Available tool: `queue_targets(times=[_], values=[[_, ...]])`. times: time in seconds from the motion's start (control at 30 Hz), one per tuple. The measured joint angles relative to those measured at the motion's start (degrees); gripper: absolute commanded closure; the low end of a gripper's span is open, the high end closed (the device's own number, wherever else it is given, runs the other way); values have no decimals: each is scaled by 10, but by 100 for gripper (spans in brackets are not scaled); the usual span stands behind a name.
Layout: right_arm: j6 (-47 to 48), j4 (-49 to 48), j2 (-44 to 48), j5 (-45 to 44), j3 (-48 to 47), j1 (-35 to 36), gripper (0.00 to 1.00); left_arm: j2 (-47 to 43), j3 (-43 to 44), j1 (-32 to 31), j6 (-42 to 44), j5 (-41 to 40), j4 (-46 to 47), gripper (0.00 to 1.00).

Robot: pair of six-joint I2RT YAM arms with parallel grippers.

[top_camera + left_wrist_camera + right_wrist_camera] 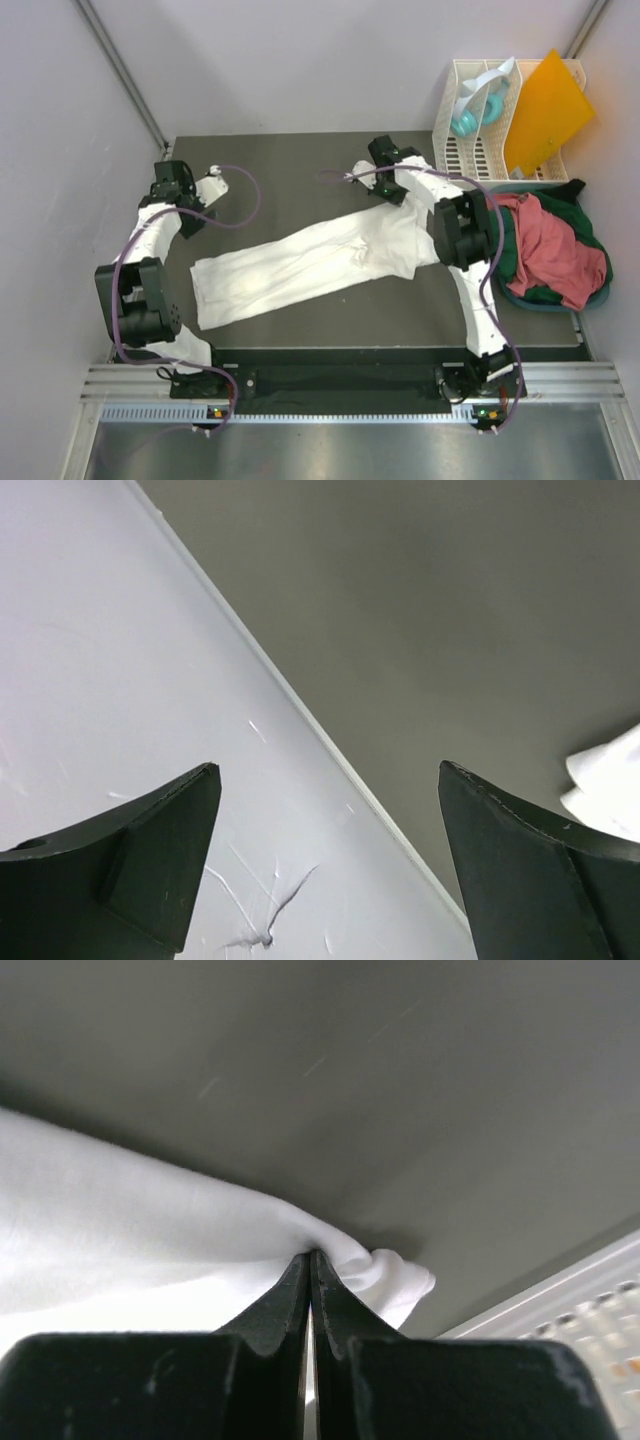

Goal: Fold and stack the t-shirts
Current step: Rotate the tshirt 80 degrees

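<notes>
A large white t-shirt point(300, 262) lies stretched in a long diagonal band across the dark table, from near left to far right. My right gripper point(390, 190) is at its far right end. In the right wrist view that gripper point(312, 1254) is shut on a bunched fold of the white t-shirt point(150, 1220). My left gripper point(213, 172) hovers by the left wall, away from the cloth. In the left wrist view it point(328, 770) stands wide open with nothing in it, and a corner of white cloth point(612, 780) shows at the right edge. Salmon-red point(550, 250) and dark green point(590, 235) t-shirts lie heaped at the right.
A white slatted rack point(455, 135) stands at the back right with an orange sheet point(545, 110) and a teal object point(468, 118) in it. Pale walls close in the left side point(120, 680) and the back. The table's metal front rail point(340, 385) runs between the arm bases.
</notes>
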State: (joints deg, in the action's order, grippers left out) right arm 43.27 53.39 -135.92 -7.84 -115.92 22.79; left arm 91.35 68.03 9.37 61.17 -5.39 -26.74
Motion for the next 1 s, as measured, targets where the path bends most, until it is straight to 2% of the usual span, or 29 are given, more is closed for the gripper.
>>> queue_targets(times=[0.27, 0.37, 0.4, 0.43, 0.5, 0.53, 0.63, 0.73, 0.93, 1.0], values=[[30, -177, -68, -40, -70, 2, 99, -39, -24, 0, -2, 18, 4, 5], [56, -249, -94, -54, -89, 4, 92, -48, -28, 0, -2, 23, 3, 5], [68, -282, -105, -59, -94, 5, 88, -51, -30, 0, -2, 25, 4, 5], [74, -304, -112, -64, -97, 6, 78, -53, -30, 0, -2, 27, 4, 5], [90, -354, -124, -78, -99, 7, 71, -60, -34, 0, -2, 29, 4, 5], [93, -372, -125, -82, -98, 8, 54, -63, -36, 0, -2, 30, 4, 5], [84, -419, -122, -77, -87, 8, 33, -75, -46, 0, -3, 33, 8, 5], [70, -467, -82, -65, -22, 8, 24, -91, -64, 0, -9, 43, 14, 5], [12, -476, 37, -32, 88, 18, 24, -119, -99, 0, -15, 77, 38, 2], [-8, -474, 80, -27, 108, 24, 27, -124, -105, 0, -16, 86, 41, 2]])
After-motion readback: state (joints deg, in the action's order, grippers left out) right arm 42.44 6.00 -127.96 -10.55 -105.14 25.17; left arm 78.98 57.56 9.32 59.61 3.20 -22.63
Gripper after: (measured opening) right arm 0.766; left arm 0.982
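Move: The right fingers are shut on the far corner of the t-shirt's right end, right at table height. The clear table spot it is taken to lies about 15 cm ahead and 5 cm left, short of the far table edge roughly 19 cm straight ahead. The white rack's middle stands some 18 cm ahead and 27 cm to the right. From the raised left hand that spot lies some 23 cm ahead, 40 cm right and 13 cm lower. Drag the pinched corner of the t-shirt low over the table with the right gripper, about 16 cm forward and 5 cm left towards the far edge, tipping the fingers forward by some 40 degrees. Near the end of the reach open the fingers wide and let go, then draw back and lift well clear, still easing left. Let the open, empty left gripper back off a little to the left. ##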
